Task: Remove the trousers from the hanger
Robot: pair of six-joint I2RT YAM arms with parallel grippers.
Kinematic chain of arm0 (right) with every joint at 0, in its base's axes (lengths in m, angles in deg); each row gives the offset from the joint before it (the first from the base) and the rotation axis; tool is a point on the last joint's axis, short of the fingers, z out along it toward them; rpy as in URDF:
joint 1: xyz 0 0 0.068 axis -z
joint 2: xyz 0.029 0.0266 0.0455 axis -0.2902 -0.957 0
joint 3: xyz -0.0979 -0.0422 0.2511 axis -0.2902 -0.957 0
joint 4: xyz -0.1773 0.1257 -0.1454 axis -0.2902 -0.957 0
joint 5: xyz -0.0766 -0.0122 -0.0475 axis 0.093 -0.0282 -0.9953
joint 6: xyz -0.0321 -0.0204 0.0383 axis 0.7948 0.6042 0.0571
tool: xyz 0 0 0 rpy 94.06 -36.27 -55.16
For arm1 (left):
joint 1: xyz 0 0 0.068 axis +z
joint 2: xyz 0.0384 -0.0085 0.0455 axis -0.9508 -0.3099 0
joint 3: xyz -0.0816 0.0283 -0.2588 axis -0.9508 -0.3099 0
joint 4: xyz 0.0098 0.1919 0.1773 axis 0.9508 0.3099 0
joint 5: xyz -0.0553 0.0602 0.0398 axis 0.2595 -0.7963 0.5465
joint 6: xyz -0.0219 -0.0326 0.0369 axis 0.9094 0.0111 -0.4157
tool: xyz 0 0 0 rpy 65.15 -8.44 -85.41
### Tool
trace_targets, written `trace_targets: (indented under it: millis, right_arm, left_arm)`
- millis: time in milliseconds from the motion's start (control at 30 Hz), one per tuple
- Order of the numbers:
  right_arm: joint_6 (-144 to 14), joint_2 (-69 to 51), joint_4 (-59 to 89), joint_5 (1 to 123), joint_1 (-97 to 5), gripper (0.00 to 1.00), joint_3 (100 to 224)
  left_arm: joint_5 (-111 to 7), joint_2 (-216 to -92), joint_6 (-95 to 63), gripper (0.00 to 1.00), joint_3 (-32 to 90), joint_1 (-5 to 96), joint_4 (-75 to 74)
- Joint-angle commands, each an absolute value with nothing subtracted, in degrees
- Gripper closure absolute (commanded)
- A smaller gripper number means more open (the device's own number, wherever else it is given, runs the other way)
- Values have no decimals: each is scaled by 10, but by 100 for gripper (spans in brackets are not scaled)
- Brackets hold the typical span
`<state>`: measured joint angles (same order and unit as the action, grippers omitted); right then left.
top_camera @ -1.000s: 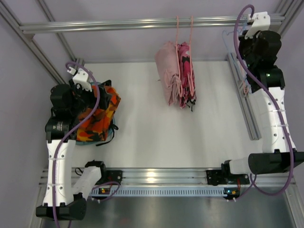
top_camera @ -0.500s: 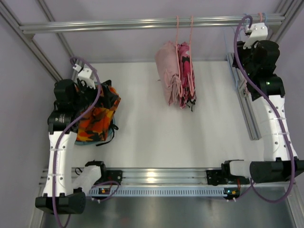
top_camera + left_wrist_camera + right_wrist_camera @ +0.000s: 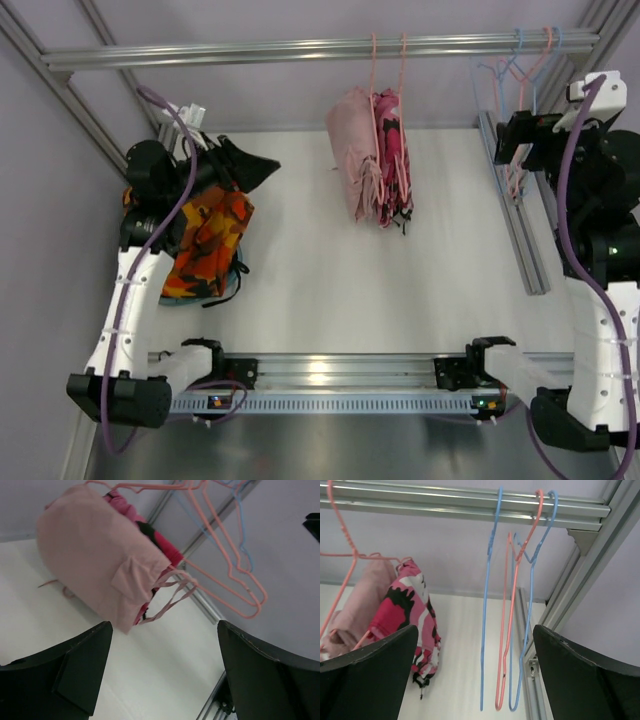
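The pale pink trousers (image 3: 352,150) hang folded over a pink wire hanger (image 3: 374,60) on the top rail, next to a pink, black and white camouflage garment (image 3: 395,170). The orange camouflage trousers (image 3: 205,245) lie heaped on the table at the left. Just above that heap my left gripper (image 3: 255,168) is open and empty. It points right at the pale pink trousers (image 3: 95,565), which hang well ahead of its jaws (image 3: 164,630). Near the back right corner my right gripper (image 3: 505,142) is open and empty, facing three bare hangers (image 3: 510,605).
The top rail (image 3: 470,500) crosses the back of the cell. Blue and pink bare hangers (image 3: 525,60) hang at its right end. An aluminium rail (image 3: 510,210) runs along the table's right side. A purple wall stands behind.
My right gripper went from shut to open and drew back right, away from the bare hangers. My left gripper rose off the orange trousers and swung toward the hanging clothes.
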<state>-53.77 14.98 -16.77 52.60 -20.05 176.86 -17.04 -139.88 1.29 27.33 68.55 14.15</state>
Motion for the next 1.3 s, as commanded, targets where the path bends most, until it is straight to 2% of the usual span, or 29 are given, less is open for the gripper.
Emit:
trace_targets:
  millis: [0,133,300,500,667,967,1033,1200,1267]
  right_arm:
    - [-554,179,-221,584,-192,1,1788]
    - [-559,203,-266,615,-192,1,1790]
    - [-563,231,-308,631,-192,1,1786]
    - [-562,250,-333,624,-192,1,1773]
    - [-567,259,-343,623,-192,1,1764]
    - [-572,262,-344,618,-192,1,1757]
    - [-572,263,-343,617,-192,1,1752]
    - [-576,269,-336,618,-192,1,1744]
    - [-576,267,-335,618,-192,1,1743]
  left_arm:
    - [-200,-1418,131,8,273,615,-59]
    - [-259,-1465,167,8,300,506,-120]
    - [-318,-1543,237,11,333,447,-172]
    - [-334,-1633,340,23,372,409,-242]
    - [-350,-1698,362,33,416,400,-267]
    - [-369,-1773,390,44,475,399,-301]
    - [-373,-1781,403,50,483,397,-309]
    - [-377,-1783,402,59,485,394,-315]
    - [-379,-1782,404,71,483,393,-321]
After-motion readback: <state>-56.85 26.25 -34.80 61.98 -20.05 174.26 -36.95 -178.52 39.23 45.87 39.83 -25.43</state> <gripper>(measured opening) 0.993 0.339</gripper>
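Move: The neck and near shoulder of the pink hanger with the light pink trousers lie about 22 cm right of the left hand, 10 cm ahead and 4 cm higher. Those trousers hang some 6 cm ahead and 21 cm right, their middle 12 cm below the hand. The pink-and-black trousers hang about 7 cm farther right. From the right hand, the hanger is roughly 22 cm left, 10 cm ahead and slightly lower. Rightward first, then curving forward, the left hand sweeps about 22 cm across from beside the basket to the light pink trousers' hanger. It rolls some 30 degrees, right side up, and tips slightly down while its fingers close from wide to around a third open on the near shoulder's wire just under the neck. The open right hand backs away from the spare hangers, then sinks. ##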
